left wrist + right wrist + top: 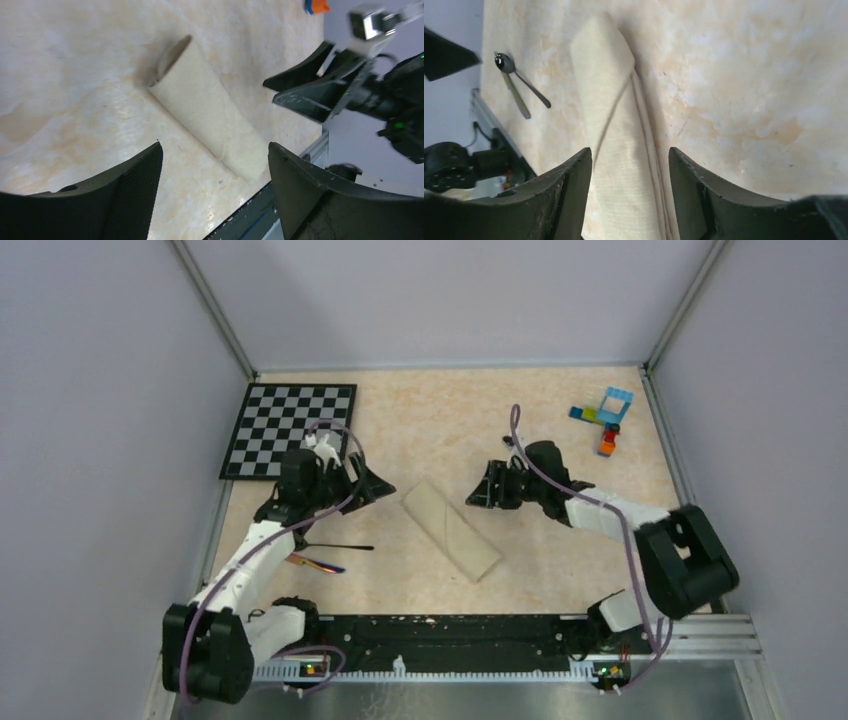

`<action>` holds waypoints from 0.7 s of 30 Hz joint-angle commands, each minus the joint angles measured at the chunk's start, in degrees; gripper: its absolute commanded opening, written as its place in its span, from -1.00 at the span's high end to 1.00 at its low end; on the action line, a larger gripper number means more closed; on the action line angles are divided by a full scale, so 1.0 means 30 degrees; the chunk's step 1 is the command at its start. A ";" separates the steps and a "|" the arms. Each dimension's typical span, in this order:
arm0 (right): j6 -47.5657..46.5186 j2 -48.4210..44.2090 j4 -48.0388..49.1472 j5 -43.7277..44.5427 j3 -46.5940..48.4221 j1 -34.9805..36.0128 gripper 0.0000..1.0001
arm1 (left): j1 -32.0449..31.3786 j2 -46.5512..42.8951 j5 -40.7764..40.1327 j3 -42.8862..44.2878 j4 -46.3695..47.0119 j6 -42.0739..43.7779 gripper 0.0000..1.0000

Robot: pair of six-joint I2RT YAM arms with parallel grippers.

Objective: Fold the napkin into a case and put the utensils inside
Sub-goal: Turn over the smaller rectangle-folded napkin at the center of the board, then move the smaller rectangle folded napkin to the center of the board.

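The napkin lies folded into a narrow cream-beige case, slanting across the middle of the table. Its wider mouth points up-left; its folds show in the right wrist view. My left gripper hovers open just left of the mouth, nothing between its fingers. My right gripper hangs open to the right of that same end, jaws apart beside the cloth. The utensils lie left of the case: a black spoon and a rainbow-tinted piece.
A black-and-white chequered board sits at the back left. Small coloured toy bricks stand at the back right, one orange brick showing in the left wrist view. A black rail runs along the near edge.
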 commanded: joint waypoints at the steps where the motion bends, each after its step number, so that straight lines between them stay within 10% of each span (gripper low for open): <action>1: -0.5588 -0.4016 -0.9340 0.5858 0.2449 0.1984 -0.13 | -0.2194 0.2628 0.2406 0.0075 0.4617 -0.0197 -0.57; 10: -0.1477 -0.6036 -0.4897 0.0023 -0.1955 0.3986 0.72 | -0.4497 1.1147 0.3110 0.2184 1.1222 -0.2799 -0.05; 21: -0.3024 -0.5509 -0.7733 0.7553 -0.3043 0.4042 0.81 | -0.4472 1.4639 0.0269 0.2809 0.9934 -0.0783 0.03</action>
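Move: Lying slantwise between the hands, the folded napkin has its middle about 16 cm right, 1 cm back and 14 cm below the left hand; from the right hand it is roughly 6 cm back, 4 cm left and 6 cm down. The black spoon lies about 4 cm back and 7 cm left of the left hand, the coloured knife 7 cm back and 11 cm left, the chessboard 18 cm ahead and 15 cm left, all at table level. Converging on opposite ends of the napkin, the left hand swings right about 11 cm, then sinks 12 cm and edges forward over the far end, turning clockwise and half-narrowing its fingers around that end. The right hand first hops up some 7 cm, then draws back about 12 cm and drops to the near end, closing almost to a slit, its tips seeming to touch the cloth. ##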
